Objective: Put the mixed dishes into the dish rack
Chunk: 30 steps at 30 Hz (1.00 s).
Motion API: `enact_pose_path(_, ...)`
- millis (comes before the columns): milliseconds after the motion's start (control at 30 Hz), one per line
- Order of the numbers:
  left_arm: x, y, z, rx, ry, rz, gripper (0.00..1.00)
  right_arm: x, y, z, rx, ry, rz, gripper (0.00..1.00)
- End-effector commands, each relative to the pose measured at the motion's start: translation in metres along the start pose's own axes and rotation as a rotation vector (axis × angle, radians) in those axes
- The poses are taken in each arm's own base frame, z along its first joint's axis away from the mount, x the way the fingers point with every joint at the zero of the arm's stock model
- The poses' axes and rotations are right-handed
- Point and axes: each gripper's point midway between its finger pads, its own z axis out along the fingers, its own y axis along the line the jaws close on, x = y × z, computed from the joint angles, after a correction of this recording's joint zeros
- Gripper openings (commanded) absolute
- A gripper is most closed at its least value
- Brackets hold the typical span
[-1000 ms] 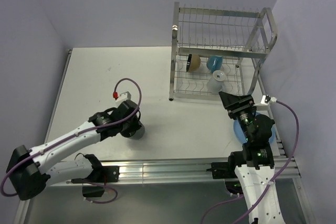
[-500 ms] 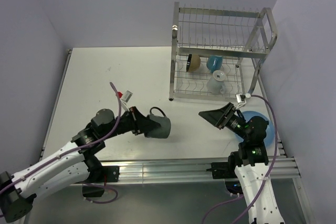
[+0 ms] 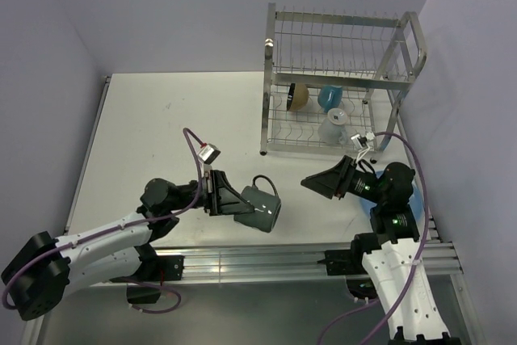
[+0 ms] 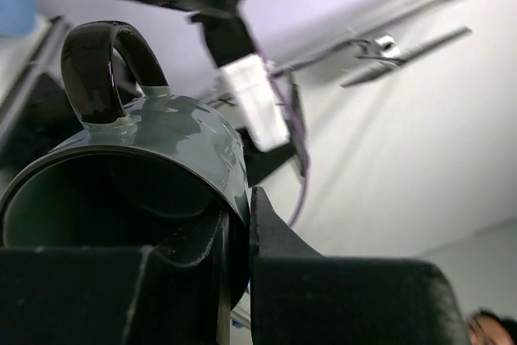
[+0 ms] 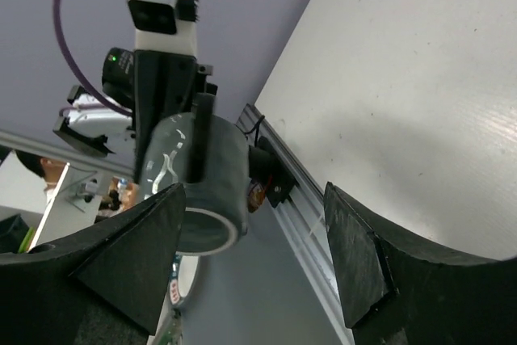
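My left gripper (image 3: 236, 202) is shut on the wall of the dark grey-black mug (image 3: 262, 208) and holds it on its side above the table's front, handle up (image 4: 105, 70). In the left wrist view one finger is inside the mug (image 4: 161, 139) and one is outside. My right gripper (image 3: 320, 183) is open and empty, pointing left at the mug from a short gap; its view shows the mug (image 5: 208, 185) between its spread fingers (image 5: 355, 260). The dish rack (image 3: 339, 78) stands at the back right. Its lower tier holds the bowl (image 3: 297, 96), the light blue mug (image 3: 329, 97) and the white mug (image 3: 334, 125).
The light blue plate (image 3: 417, 197) lies on the table at the right, mostly hidden under my right arm. The rack's upper tier (image 3: 335, 42) is bare wire. An aluminium rail (image 3: 266, 262) runs along the near table edge. Walls close the left, back and right sides.
My left gripper lifted the dark mug off the table and carried it right, tipping it sideways. My right gripper swung left from above the plate to face the mug.
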Motion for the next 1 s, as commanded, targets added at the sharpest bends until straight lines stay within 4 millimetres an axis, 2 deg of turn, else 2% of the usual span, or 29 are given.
enact_pose_path(0,0.01,-0.061,-0.009,0.265,0.05,0.127,0.0,0.008,0.01,-0.001,-0.041,0.045,-0.063,0.76)
enact_pose_path(67,0.014,-0.07,-0.012,0.316,0.069,0.133,0.0,0.012,0.015,0.001,-0.069,0.061,-0.076,0.76)
enact_pose_path(233,0.015,-0.062,-0.008,0.292,0.087,0.125,0.0,0.018,0.034,0.01,-0.115,0.1,-0.123,0.75)
enact_pose_path(267,0.014,-0.061,-0.008,0.285,0.086,0.122,0.0,0.019,0.043,0.013,-0.13,0.103,-0.137,0.75)
enact_pose_path(333,0.014,-0.058,-0.006,0.275,0.085,0.12,0.0,0.022,0.047,0.021,-0.133,0.125,-0.139,0.74)
enact_pose_path(367,0.014,-0.057,-0.006,0.275,0.087,0.12,0.0,0.029,0.057,0.024,-0.161,0.157,-0.146,0.73)
enact_pose_path(433,0.014,-0.06,-0.006,0.286,0.087,0.116,0.0,0.028,0.052,0.034,-0.125,0.152,-0.145,0.73)
enact_pose_path(600,0.013,-0.053,-0.003,0.27,0.092,0.105,0.0,0.027,0.069,0.041,-0.182,0.12,-0.155,0.7)
enact_pose_path(733,0.013,-0.053,-0.002,0.277,0.099,0.098,0.0,0.029,0.074,0.046,-0.211,0.125,-0.138,0.68)
enact_pose_path(967,0.013,-0.056,-0.001,0.303,0.105,0.093,0.0,0.038,0.079,0.067,-0.221,0.163,-0.108,0.53)
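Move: To the right hand's left by about 14 cm, and some 4 cm back and 2 cm lower, is the green mug, lying sideways in the left gripper with its handle forward. From that hand, the pale mug in the dish rack sits about 22 cm ahead, 8 cm right and 18 cm lower; the blue plate lies some 26 cm right, 3 cm ahead and 24 cm below. The mug's middle is about 3 cm right of and 4 cm below the left hand point. Closing in on the green mug, the right hand swings left and back at about equal pace, then carries on left with a slight rise, some 8 cm left in all. It turns about 15 degrees counter-clockwise as its fingers partly close around the handle side; firm contact can't be seen. The left hand keeps its pinch on the mug wall, easing back about 2 cm and turning roughly 10 degrees clockwise. ##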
